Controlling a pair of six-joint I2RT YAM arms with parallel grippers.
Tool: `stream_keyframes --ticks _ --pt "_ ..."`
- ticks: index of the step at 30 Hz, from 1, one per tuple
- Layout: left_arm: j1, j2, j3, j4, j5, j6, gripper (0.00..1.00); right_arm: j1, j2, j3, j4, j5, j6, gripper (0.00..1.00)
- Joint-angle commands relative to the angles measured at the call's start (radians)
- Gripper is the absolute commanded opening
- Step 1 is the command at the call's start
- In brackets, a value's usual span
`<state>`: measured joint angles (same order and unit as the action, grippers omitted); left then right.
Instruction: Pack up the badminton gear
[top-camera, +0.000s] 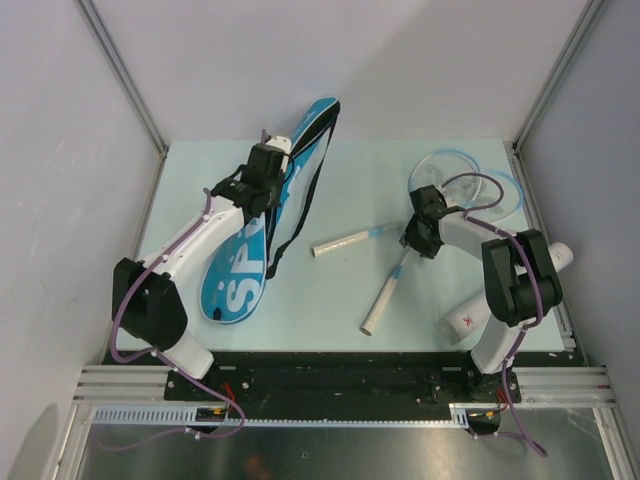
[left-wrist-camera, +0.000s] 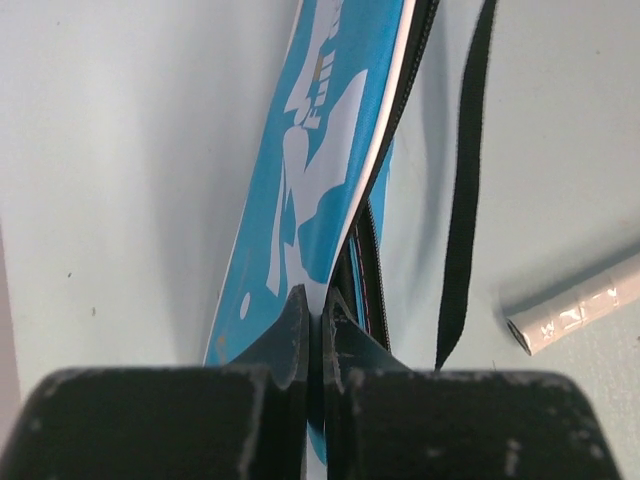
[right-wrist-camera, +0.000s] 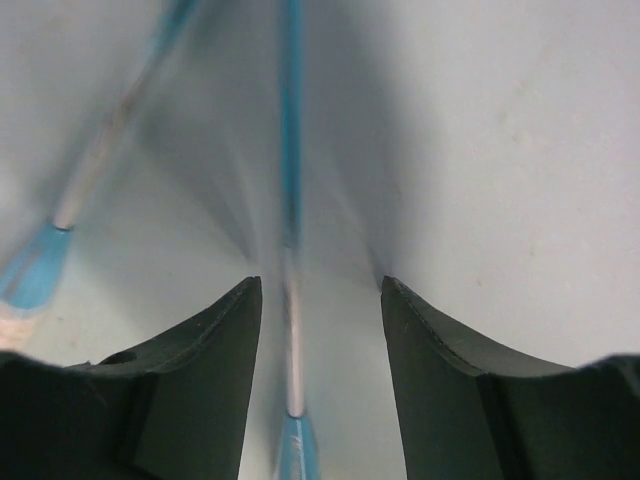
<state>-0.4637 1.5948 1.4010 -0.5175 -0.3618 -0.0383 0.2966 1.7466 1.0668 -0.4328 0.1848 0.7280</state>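
The blue racket cover (top-camera: 240, 285) lettered in white lies slanted on the left half of the table. My left gripper (top-camera: 272, 180) is shut on its opened edge; in the left wrist view the fingertips (left-wrist-camera: 297, 318) pinch the blue flap (left-wrist-camera: 320, 150), with the black strap (left-wrist-camera: 465, 200) beside it. Two light-blue rackets lie crossed on the right, heads (top-camera: 452, 168) at the back and white handles (top-camera: 345, 242) (top-camera: 380, 305) toward the middle. My right gripper (top-camera: 415, 240) hangs open over the shafts. One thin shaft (right-wrist-camera: 290, 300) runs between its fingers without touching; the other shaft (right-wrist-camera: 110, 130) passes on the left.
A long white cardboard tube (top-camera: 505, 290) lies slanted at the table's right edge, under my right arm. Grey walls with metal frame rails close in the table on three sides. A white racket handle end (left-wrist-camera: 580, 305) shows in the left wrist view, right of the strap.
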Motion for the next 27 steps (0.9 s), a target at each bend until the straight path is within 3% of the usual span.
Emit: stream_keyframes --ticks 1,6,9,10,13,18,20,24,27 --pt "0.01 -0.033 0.007 0.054 -0.095 -0.031 0.0 0.009 0.057 0.028 0.101 0.032 -0.036 0.56" --pt "0.014 -0.007 0.009 0.056 -0.152 -0.034 0.0 0.013 0.125 0.062 0.121 0.015 -0.048 0.52" --pt "0.014 0.004 0.012 0.054 -0.164 -0.032 0.0 0.026 0.165 0.094 0.118 0.037 -0.067 0.37" --pt "0.014 0.005 0.012 0.054 -0.167 -0.029 0.0 0.032 0.174 0.104 0.124 0.038 -0.091 0.21" --pt "0.016 0.01 0.006 0.054 -0.181 -0.018 0.01 0.047 0.153 0.11 0.129 0.05 -0.128 0.0" --pt "0.016 0.017 0.007 0.054 -0.163 -0.008 0.0 0.082 -0.016 0.136 0.078 0.151 -0.257 0.0" --pt "0.02 0.017 0.007 0.056 -0.149 -0.003 0.01 0.104 -0.077 0.15 0.068 0.139 -0.332 0.0" --pt "0.04 0.017 0.007 0.056 -0.132 0.005 0.0 0.131 -0.195 0.193 0.062 0.101 -0.643 0.0" --pt "0.051 0.005 0.003 0.056 -0.102 0.017 0.0 0.133 -0.223 0.287 -0.001 0.038 -0.758 0.0"
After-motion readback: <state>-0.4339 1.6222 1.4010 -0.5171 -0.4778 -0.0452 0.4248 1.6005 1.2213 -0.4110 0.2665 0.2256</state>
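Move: For the right gripper, low and half open over the racket shaft, the spot to grasp is about 5 cm ahead, 1 cm to its left and 1 cm below. This racket's handle lies some 17 cm back and 8 cm left, its head about 17 cm ahead and 10 cm right. The other racket's handle is level with the hand, roughly 19 cm left. From the left gripper, already pinching the bag, that shaft spot is about 34 cm right, straight across, and 19 cm below. Slide the right gripper low along the racket shaft, about 5 cm forward and a little left, and shut the fingers on it just where blue meets white. Ease back slightly, then lift quickly some 11 cm, turning the hand counter-clockwise and tipping the fingertips outward. Keep the left gripper's pinch on the bag while it drifts about 3 cm left. ##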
